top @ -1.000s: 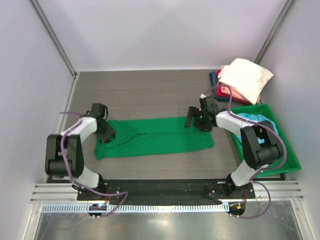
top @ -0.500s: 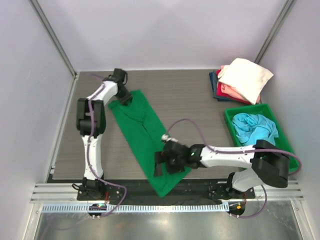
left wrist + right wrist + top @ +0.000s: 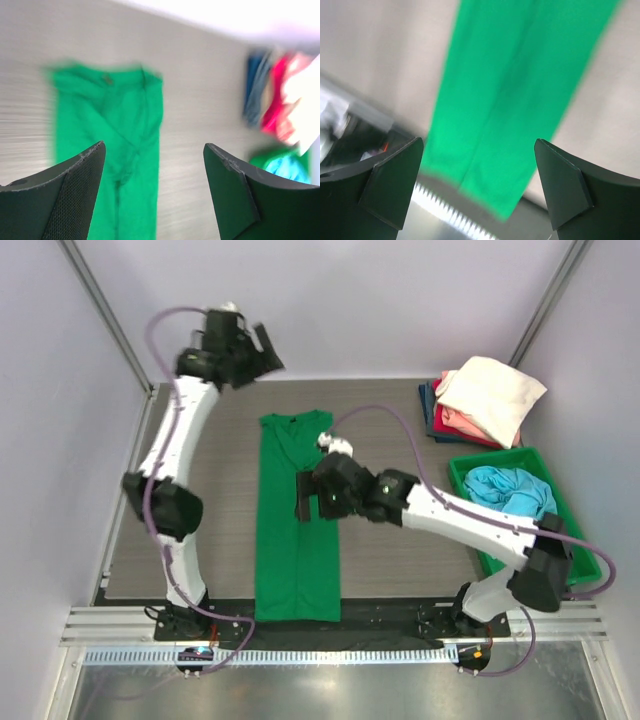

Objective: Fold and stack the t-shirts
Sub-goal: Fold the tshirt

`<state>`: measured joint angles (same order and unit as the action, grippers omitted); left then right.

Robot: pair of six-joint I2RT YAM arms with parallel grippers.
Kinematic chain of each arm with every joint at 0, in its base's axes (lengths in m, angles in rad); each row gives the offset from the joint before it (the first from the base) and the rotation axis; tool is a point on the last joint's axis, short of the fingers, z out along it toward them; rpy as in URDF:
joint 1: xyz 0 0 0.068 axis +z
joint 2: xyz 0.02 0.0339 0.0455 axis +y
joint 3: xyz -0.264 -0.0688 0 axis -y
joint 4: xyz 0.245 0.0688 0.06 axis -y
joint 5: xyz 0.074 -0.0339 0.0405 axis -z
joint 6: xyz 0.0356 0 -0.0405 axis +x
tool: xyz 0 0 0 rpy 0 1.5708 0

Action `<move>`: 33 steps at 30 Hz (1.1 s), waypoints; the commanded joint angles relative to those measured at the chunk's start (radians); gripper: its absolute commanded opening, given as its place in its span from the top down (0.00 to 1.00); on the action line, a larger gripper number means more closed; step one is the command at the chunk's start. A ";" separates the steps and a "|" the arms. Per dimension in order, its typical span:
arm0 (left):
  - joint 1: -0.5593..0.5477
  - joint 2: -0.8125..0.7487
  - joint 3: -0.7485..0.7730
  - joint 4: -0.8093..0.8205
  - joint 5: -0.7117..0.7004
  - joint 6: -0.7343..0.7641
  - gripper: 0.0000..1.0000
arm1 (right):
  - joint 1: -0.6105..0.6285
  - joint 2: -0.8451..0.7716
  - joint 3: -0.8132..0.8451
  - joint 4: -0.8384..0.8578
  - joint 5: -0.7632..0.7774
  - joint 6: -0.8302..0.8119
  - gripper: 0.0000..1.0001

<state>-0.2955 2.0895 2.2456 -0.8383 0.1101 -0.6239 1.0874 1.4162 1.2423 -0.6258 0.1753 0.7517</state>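
The bright green V-neck t-shirt (image 3: 296, 530) lies flat as a long narrow strip, collar at the far end and hem at the table's front edge. It also shows in the left wrist view (image 3: 112, 150) and the right wrist view (image 3: 515, 100). My left gripper (image 3: 267, 352) is open and empty, raised high near the back wall (image 3: 155, 192). My right gripper (image 3: 303, 498) is open and empty well above the shirt's middle (image 3: 477, 187). A cream t-shirt (image 3: 492, 392) tops a pink-red one (image 3: 455, 426) and a navy one (image 3: 427, 398) at the back right. A light blue t-shirt (image 3: 512, 490) lies crumpled in the bin.
The rigid green plastic bin (image 3: 582, 552) stands at the right edge, in front of the stack. The green shirt's hem reaches the black strip and metal rail (image 3: 330, 625) at the table's front. Walls close in at the left, back and right.
The green shirt swung from lying crosswise, through a diagonal, to lying lengthwise. Both grippers let go of it; the left arm rose to the back, the right moved over the shirt's middle.
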 commanded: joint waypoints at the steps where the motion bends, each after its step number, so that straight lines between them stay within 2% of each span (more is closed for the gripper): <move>1: 0.076 -0.282 -0.024 -0.149 -0.176 0.070 0.20 | -0.104 0.128 0.115 -0.028 0.044 -0.185 0.00; 2: 0.078 -0.336 -0.108 -0.171 -0.203 0.082 0.20 | -0.145 0.165 0.187 -0.020 0.041 -0.213 0.00; 3: 0.079 -0.459 -0.169 -0.179 -0.223 0.101 0.20 | -0.162 0.202 0.227 -0.015 0.041 -0.235 0.00; 4: 0.078 -0.520 -0.241 -0.171 -0.224 0.114 0.21 | -0.181 0.293 0.271 -0.017 0.026 -0.273 0.00; 5: 0.078 -0.579 -0.388 -0.153 -0.224 0.143 0.21 | -0.210 0.334 0.357 -0.014 0.017 -0.290 0.00; 7: 0.078 -0.768 -0.542 -0.134 -0.237 0.162 0.21 | -0.242 0.467 0.440 -0.009 0.010 -0.307 0.00; 8: 0.078 -0.836 -0.683 -0.125 -0.250 0.171 0.21 | -0.256 0.513 0.523 -0.003 -0.032 -0.327 0.00; 9: 0.078 -0.891 -0.745 -0.124 -0.260 0.171 0.21 | -0.289 0.553 0.557 0.009 -0.063 -0.331 0.00; 10: 0.078 -1.089 -0.941 -0.125 -0.269 0.164 0.22 | -0.337 0.676 0.669 0.026 -0.150 -0.334 0.00; 11: 0.078 -1.091 -0.943 -0.127 -0.270 0.164 0.22 | -0.337 0.713 0.706 0.035 -0.151 -0.334 0.00; 13: 0.076 -1.195 -1.033 -0.110 -0.227 0.135 0.24 | -0.372 0.794 0.779 0.047 -0.261 -0.331 0.00; 14: 0.076 -1.295 -1.120 -0.079 -0.195 0.127 0.24 | -0.380 0.872 0.857 0.051 -0.282 -0.334 0.00; 17: 0.076 -1.449 -1.220 -0.065 -0.175 0.112 0.24 | -0.403 0.958 0.968 0.060 -0.327 -0.336 0.00; 21: 0.075 -1.563 -1.276 -0.056 -0.210 0.107 0.24 | -0.432 1.111 1.066 0.087 -0.391 -0.307 0.00; 24: 0.075 -1.641 -1.328 0.008 -0.170 0.104 0.24 | -0.449 1.197 1.128 0.094 -0.425 -0.281 0.01; 27: 0.076 -1.686 -1.354 0.036 -0.217 0.116 0.22 | -0.471 1.239 1.158 0.098 -0.373 -0.282 0.01; 29: 0.078 -1.689 -1.356 0.027 -0.251 0.110 0.22 | -0.480 1.276 1.180 0.104 -0.277 -0.291 0.01; 33: 0.081 -1.680 -1.351 0.021 -0.256 0.109 0.22 | -0.521 1.363 1.281 0.138 -0.264 -0.287 0.01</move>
<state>-0.2203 0.4053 0.8883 -0.8680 -0.1165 -0.5156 0.6052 2.6827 2.4718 -0.4980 -0.1524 0.4675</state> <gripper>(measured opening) 0.781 0.992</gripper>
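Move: The green t-shirt lies unheld in a lengthwise strip. Its collar end is about 35 cm ahead of the right hand, 5 cm to its left and 18 cm below; its hem overhangs the near table edge, some 16 cm back and 2 cm left. The folded stack sits level with the collar, 48 cm to its right. From the left hand, the collar is roughly 25 cm below, 1 cm ahead and 4 cm right. The right hand, wide open, sweeps about 34 cm forward along the t-shirt towards the collar, easing some 8 cm left and sinking 14 cm, with the last few centimetres running nearly level and low so that the fingertips seem to brush the cloth. Meanwhile the left hand, already empty and open, clears out of the way, back some 34 cm and 16 cm to its left, first arching up and then coming down to its starting height while its fingers tip up about 20 degrees. ##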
